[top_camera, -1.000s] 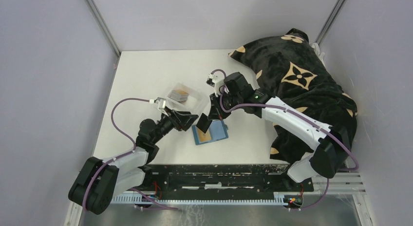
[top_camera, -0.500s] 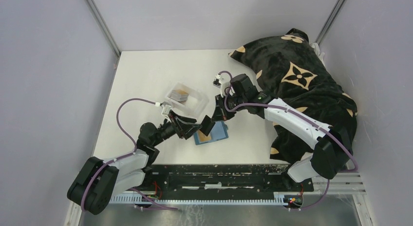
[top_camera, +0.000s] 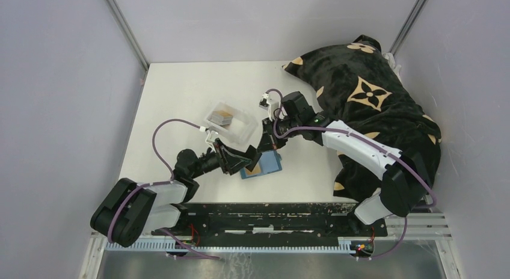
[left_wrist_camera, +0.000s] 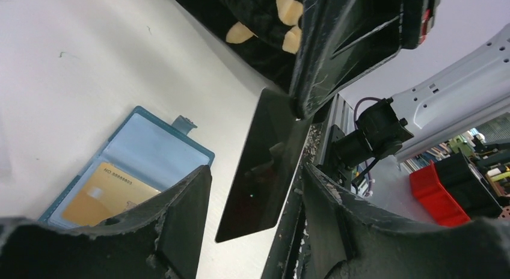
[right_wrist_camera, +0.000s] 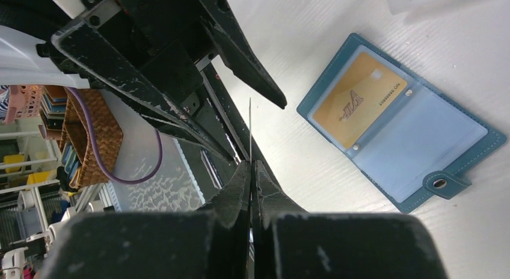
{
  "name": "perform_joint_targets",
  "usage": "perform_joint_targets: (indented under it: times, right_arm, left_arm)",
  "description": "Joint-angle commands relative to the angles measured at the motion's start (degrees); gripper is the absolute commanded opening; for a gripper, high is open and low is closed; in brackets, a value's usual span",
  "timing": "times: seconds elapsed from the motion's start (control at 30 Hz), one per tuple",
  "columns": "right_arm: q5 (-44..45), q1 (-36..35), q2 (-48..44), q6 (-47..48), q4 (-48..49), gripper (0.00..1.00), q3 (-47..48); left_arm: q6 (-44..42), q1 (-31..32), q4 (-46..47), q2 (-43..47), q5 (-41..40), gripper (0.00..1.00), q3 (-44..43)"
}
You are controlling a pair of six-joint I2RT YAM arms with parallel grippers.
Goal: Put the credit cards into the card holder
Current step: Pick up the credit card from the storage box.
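Observation:
The card holder (top_camera: 264, 165) lies open on the table, a teal wallet with a gold credit card (right_wrist_camera: 359, 102) in one clear pocket. My right gripper (top_camera: 262, 148) is shut on a dark credit card (left_wrist_camera: 264, 165) and holds it on edge up above the left part of the card holder (right_wrist_camera: 400, 130). In the right wrist view that dark card (right_wrist_camera: 250, 131) shows edge-on ahead of the right gripper (right_wrist_camera: 251, 171). My left gripper (left_wrist_camera: 255, 225) is open, its fingers (left_wrist_camera: 180, 219) standing either side of the card's free end without touching it. More cards (top_camera: 221, 117) lie in a clear tray (top_camera: 239, 127).
A black cushion with tan flower prints (top_camera: 367, 92) fills the back right of the table. The clear tray stands just behind the left gripper (top_camera: 239, 159). Grey walls enclose the table on three sides, and a metal rail runs along the near edge.
My left arm has reached rightward until its fingers straddle the dark card, and its jaws have narrowed a little. The right gripper has kept its hold with little shift.

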State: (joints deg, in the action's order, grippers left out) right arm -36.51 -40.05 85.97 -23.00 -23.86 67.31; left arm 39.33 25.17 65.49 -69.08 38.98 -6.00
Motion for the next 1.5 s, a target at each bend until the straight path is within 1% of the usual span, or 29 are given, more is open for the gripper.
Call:
perform_joint_targets:
  times: [0.0, 0.07, 0.17, 0.33, 0.37, 0.43, 0.6, 0.7, 0.73, 0.83, 0.9, 1.0, 1.13, 1.23, 1.37, 1.47]
  right_arm:
    - [-2.5, 0.2, 2.3, 0.1, 1.7, 0.01, 1.2]
    - [-2.6, 0.3, 3.1, 0.1, 2.0, 0.01, 1.2]
    - [-2.8, 0.5, 3.9, -0.4, 3.0, 0.01, 1.2]
    - [-3.3, 1.2, 4.4, -1.1, 4.2, 0.01, 1.3]
    - [-3.4, 1.3, 4.5, -1.2, 4.3, 0.01, 1.3]
    - [-3.7, 1.6, 4.6, -1.4, 4.8, 0.01, 1.4]
    - [-4.0, 1.8, 4.5, -1.1, 4.9, 0.01, 2.2]
    - [-3.6, 1.9, 4.3, -0.9, 5.0, 0.01, 2.3]
    - [-3.0, 2.0, 4.3, -0.9, 4.6, 0.03, 2.3]
    - [-1.0, 2.4, 3.9, -0.6, 4.2, 0.18, 2.3]
    - [0.8, 2.8, 3.2, -1.0, 4.5, 0.30, 1.8]
    - [3.8, 3.3, 2.1, -0.8, 4.6, 0.37, 1.3]
    - [9.1, 3.5, 0.3, -1.0, 5.0, 0.41, 0.2]
    - [13.2, 3.9, -0.4, -1.3, 5.0, 0.41, -0.3]
    - [18.4, 4.2, 0.2, -2.8, 5.5, 0.41, -1.4]
    - [21.6, 4.3, 1.6, -4.1, 6.3, 0.39, -2.5]
  left_arm:
    - [-0.6, 0.3, 7.4, -1.8, 4.2, 0.62, -2.0]
    - [-0.6, 0.3, 7.5, -2.1, 4.6, 0.54, -2.1]
    - [-0.6, 0.3, 7.6, -2.3, 4.9, 0.39, -2.1]
    - [-0.3, 0.6, 8.0, -3.4, 5.5, 0.24, -2.4]
    - [-0.2, 0.6, 8.1, -3.7, 5.7, 0.19, -2.5]
    - [0.1, 0.7, 8.2, -4.3, 5.8, 0.04, -2.7]
    - [1.5, 0.9, 9.5, -6.2, 5.7, 0.03, -3.0]
    - [2.2, 1.8, 10.1, -6.8, 3.7, 0.03, -2.6]
    - [2.1, 2.3, 9.7, -6.7, 1.8, 0.03, -2.3]
    - [1.9, 3.5, 7.8, -6.2, -3.7, 0.03, -1.2]
    - [2.2, 4.3, 5.8, -5.7, -8.6, 0.03, -0.8]
    - [3.6, 6.2, 2.6, -4.9, -16.8, 0.03, -0.5]
    - [5.9, 10.3, -1.3, -4.1, -27.2, 0.03, -1.2]
    - [7.9, 14.1, -4.9, -3.1, -36.1, 0.03, -1.8]
    - [15.2, 18.5, -8.2, -3.0, -47.9, 0.03, -1.6]
    - [20.9, 21.0, -9.1, -3.8, -56.4, 0.03, -0.5]
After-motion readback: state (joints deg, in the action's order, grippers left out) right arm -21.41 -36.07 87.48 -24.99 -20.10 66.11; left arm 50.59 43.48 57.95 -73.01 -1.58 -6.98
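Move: Just off the left fingertips hangs the dark credit card, about 3 cm to their right and 1 cm higher. The open card holder lies 5 cm ahead, 6 cm right and some 12 cm below that hand; the storage box is 22 cm ahead, 6 cm left and 10 cm below it. From the right hand, which grips the card by its upper end, the card's middle is 2 cm left, 1 cm back and 3 cm down. Lowering the already pinched card about 2 cm between the open left fingers, the right hand holds it there while the left closes and pinches its left side. The right fingers then open and let go, backing off forward and some to the right; the left carries the card down about 4 cm and forward towards the holder, tipping down and swinging counter-clockwise some 25 degrees. ##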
